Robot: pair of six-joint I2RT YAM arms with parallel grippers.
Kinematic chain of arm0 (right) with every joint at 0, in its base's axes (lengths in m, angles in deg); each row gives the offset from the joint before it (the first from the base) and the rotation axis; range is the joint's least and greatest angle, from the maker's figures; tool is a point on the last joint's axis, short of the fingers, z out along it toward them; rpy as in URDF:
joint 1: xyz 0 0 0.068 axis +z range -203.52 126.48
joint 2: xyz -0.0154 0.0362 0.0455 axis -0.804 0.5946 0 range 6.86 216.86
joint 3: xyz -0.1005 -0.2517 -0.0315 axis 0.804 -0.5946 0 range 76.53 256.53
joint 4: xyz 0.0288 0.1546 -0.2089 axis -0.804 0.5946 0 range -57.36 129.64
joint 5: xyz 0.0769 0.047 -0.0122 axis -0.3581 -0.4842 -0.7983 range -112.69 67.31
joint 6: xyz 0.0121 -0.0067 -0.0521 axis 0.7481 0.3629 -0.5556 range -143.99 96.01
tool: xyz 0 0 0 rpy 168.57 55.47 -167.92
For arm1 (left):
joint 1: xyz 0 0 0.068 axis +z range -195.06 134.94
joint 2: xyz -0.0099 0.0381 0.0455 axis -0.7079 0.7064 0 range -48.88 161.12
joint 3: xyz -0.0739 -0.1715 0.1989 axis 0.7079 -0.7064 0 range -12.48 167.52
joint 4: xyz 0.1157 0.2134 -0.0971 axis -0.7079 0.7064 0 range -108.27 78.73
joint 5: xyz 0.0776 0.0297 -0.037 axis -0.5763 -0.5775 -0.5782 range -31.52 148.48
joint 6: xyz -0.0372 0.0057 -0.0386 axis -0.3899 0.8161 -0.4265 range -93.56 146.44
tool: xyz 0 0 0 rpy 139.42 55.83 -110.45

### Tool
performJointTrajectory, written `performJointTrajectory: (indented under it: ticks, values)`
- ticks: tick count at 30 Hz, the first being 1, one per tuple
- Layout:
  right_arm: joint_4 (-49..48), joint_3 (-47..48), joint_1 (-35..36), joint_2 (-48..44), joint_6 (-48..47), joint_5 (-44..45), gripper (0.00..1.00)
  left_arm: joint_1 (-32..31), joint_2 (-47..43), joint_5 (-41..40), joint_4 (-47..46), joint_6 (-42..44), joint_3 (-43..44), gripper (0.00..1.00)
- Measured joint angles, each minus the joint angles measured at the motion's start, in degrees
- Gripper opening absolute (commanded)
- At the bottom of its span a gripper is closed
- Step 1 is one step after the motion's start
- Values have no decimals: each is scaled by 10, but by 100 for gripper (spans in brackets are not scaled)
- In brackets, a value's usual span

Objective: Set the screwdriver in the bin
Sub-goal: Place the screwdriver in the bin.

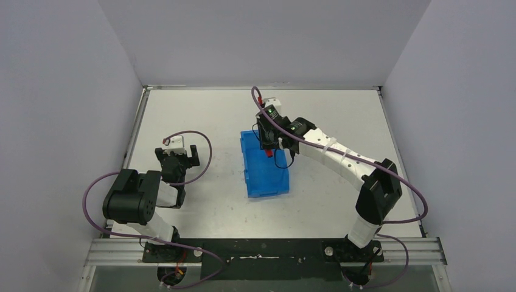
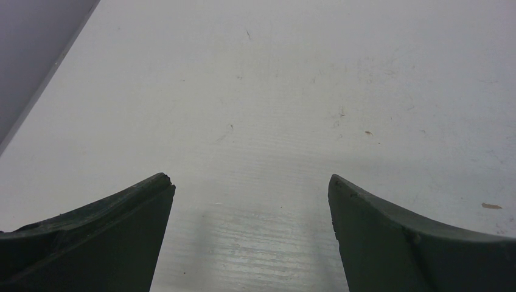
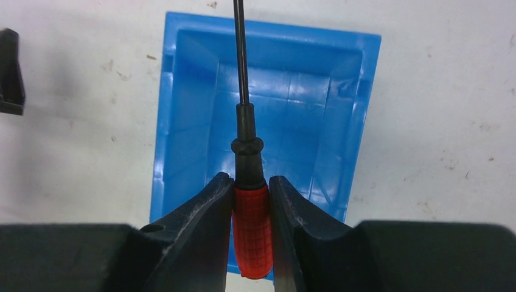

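My right gripper (image 3: 251, 182) is shut on the screwdriver (image 3: 251, 228), its two fingers pressed against the red ribbed handle. The thin black shaft (image 3: 241, 55) points away from the wrist, out over the blue bin (image 3: 182, 146). In the top view the right gripper (image 1: 268, 150) hangs above the far end of the bin (image 1: 268, 179), with a bit of the red handle (image 1: 268, 154) showing under it. The bin holds nothing that I can see. My left gripper (image 2: 251, 182) stands open over bare table, well left of the bin (image 1: 188, 159).
White walls close the table on the left, back and right. Purple cables (image 1: 201, 143) loop from both arms. A black piece of the left arm (image 3: 9, 73) shows at the left edge of the right wrist view.
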Motion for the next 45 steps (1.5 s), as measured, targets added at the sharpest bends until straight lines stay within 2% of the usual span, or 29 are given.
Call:
performJointTrajectory:
  ticks: [13, 23, 28, 37, 45]
  values:
    - [-62, -139, 33, 2, 25, -28, 0, 0, 0, 0, 0, 0, 0, 97]
    - [-131, -177, 40, 57, 27, -33, 11, 0, 0, 0, 0, 0, 0, 97]
    - [-143, -188, 41, 82, 27, -35, 20, 0, 0, 0, 0, 0, 0, 97]
    - [-146, -189, 41, 80, 30, -33, 50, 0, 0, 0, 0, 0, 0, 97]
    - [-125, -182, 42, 57, 31, -21, 52, 0, 0, 0, 0, 0, 0, 97]
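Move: Below the right hand, which already grips the red screwdriver handle, lies the blue bin: its middle is about 14 cm down, some 2 cm back and level left to right. The idle left gripper stands roughly 31 cm to the right hand's left, 4 cm farther out and 12 cm lower. From the left hand, the bin's middle lies about 31 cm to the right, 6 cm back and 2 cm lower. Lowering the screwdriver into the bin, the right hand sinks about 15 cm, drawing back some 5 cm over the first third and then going nearly straight down while the fingers tip slightly steeper. Down inside the walls it pauses, opens to about half and lets go of the handle, then starts back up by a centimetre or so. ##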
